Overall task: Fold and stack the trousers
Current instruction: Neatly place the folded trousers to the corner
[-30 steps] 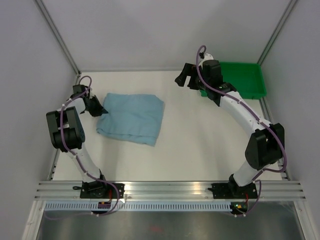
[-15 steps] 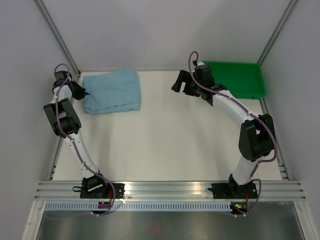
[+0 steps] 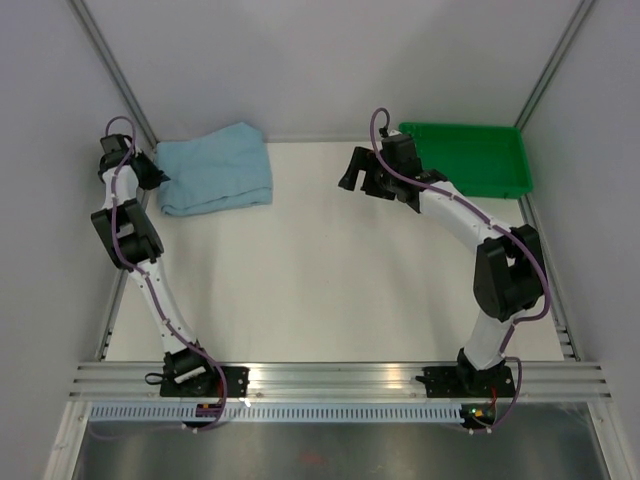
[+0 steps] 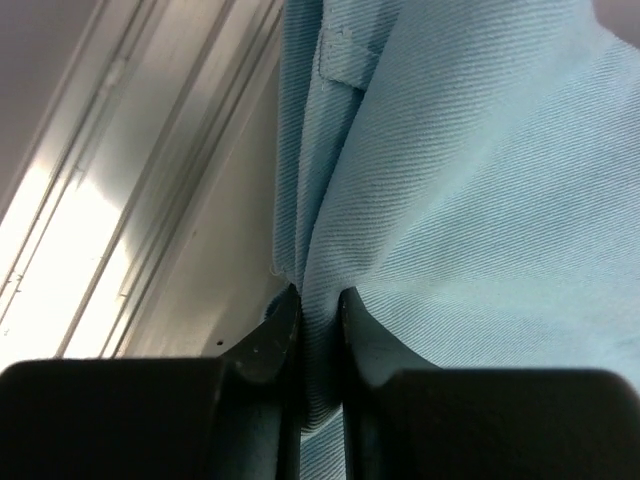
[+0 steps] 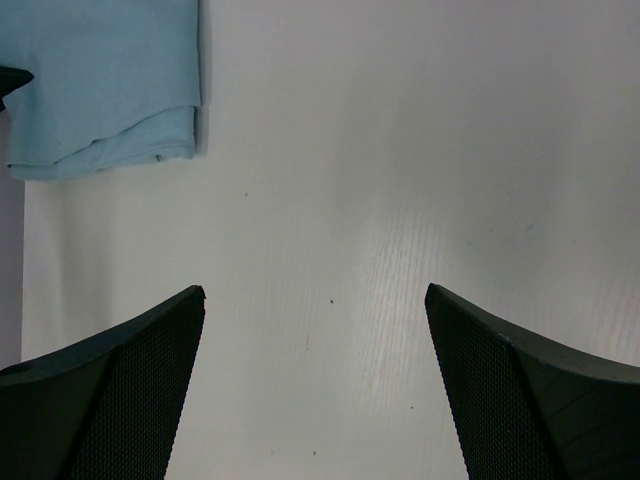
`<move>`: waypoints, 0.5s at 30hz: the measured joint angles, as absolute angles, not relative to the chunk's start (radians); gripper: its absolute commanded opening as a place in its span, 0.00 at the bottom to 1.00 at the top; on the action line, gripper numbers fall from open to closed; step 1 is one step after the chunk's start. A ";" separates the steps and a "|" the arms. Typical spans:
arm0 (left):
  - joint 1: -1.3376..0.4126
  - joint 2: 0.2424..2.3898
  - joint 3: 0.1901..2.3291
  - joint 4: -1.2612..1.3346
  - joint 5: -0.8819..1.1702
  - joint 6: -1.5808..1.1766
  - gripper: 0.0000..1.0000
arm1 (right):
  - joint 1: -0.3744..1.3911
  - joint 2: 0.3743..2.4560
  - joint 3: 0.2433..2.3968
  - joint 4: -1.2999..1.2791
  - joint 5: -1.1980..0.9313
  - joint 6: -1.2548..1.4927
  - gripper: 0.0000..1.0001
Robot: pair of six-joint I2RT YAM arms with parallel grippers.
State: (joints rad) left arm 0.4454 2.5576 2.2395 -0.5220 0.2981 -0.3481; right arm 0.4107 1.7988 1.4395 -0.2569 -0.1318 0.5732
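Note:
The light blue trousers [image 3: 215, 170] lie folded into a compact bundle at the table's far left corner. My left gripper [image 3: 152, 176] is at the bundle's left edge, shut on a fold of the cloth; in the left wrist view the trousers [image 4: 470, 180] fill the middle and right of the frame and a pinch of fabric sits between the black fingers [image 4: 268, 350] of the left gripper [image 4: 313, 298]. My right gripper [image 3: 356, 172] hovers open over bare table near the back middle. In the right wrist view the right gripper [image 5: 315, 293] has nothing between its fingers, and the trousers [image 5: 100, 70] show at top left.
A green plastic tray [image 3: 480, 160] stands at the back right corner, just behind the right arm. Grey walls close the table on the left, back and right. An aluminium rail [image 4: 130, 200] runs along the left table edge beside the cloth.
My left gripper has dragged the folded trousers from the left middle of the table back into the far left corner. The right gripper shifted slightly left, still open.

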 measured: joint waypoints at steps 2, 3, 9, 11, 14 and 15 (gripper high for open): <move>0.446 2.559 2.250 -0.528 0.293 -0.305 0.29 | 0.411 1.804 1.440 -0.263 -0.132 0.574 0.98; 0.448 2.559 2.252 -0.529 0.288 -0.287 0.34 | 0.413 1.809 1.441 -0.267 -0.132 0.574 0.98; 0.468 2.559 2.252 -0.530 0.323 -0.227 0.61 | 0.425 1.842 1.452 -0.270 -0.141 0.572 0.98; 0.471 2.557 2.250 -0.531 0.328 -0.213 0.68 | 0.429 1.851 1.455 -0.270 -0.150 0.572 0.98; 0.472 2.534 2.222 -0.530 0.329 -0.200 0.72 | 0.431 1.856 1.455 -0.271 -0.161 0.567 0.98; 0.473 2.520 2.210 -0.531 0.329 -0.199 0.73 | 0.431 1.856 1.455 -0.271 -0.162 0.562 0.98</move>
State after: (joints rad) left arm 0.4728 2.5198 2.2105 -0.5308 0.3294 -0.1986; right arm 0.4309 1.8561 1.4551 -0.2710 -0.1616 0.5625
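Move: At the far left of the table, the left fingers hold the left edge of the folded trousers, whose middle lies about 16 cm to the right, 4 cm ahead and 2 cm below. The table's far left corner is roughly 12 cm ahead and 2 cm left, and the metal side rail about 5 cm left, level with the hand. From the right hand, the trousers' middle lies some 43 cm left, 8 cm ahead and 15 cm down. Opening wide from almost shut, the left fingers let go of the trousers' edge while the hand edges about 1.5 cm left towards the side rail, then eases back and up by 1 cm or so. Its wrist turns a little clockwise and rolls its left side up. The empty right hand, fingers still wide open, sinks about 2.5 cm and drifts left. ##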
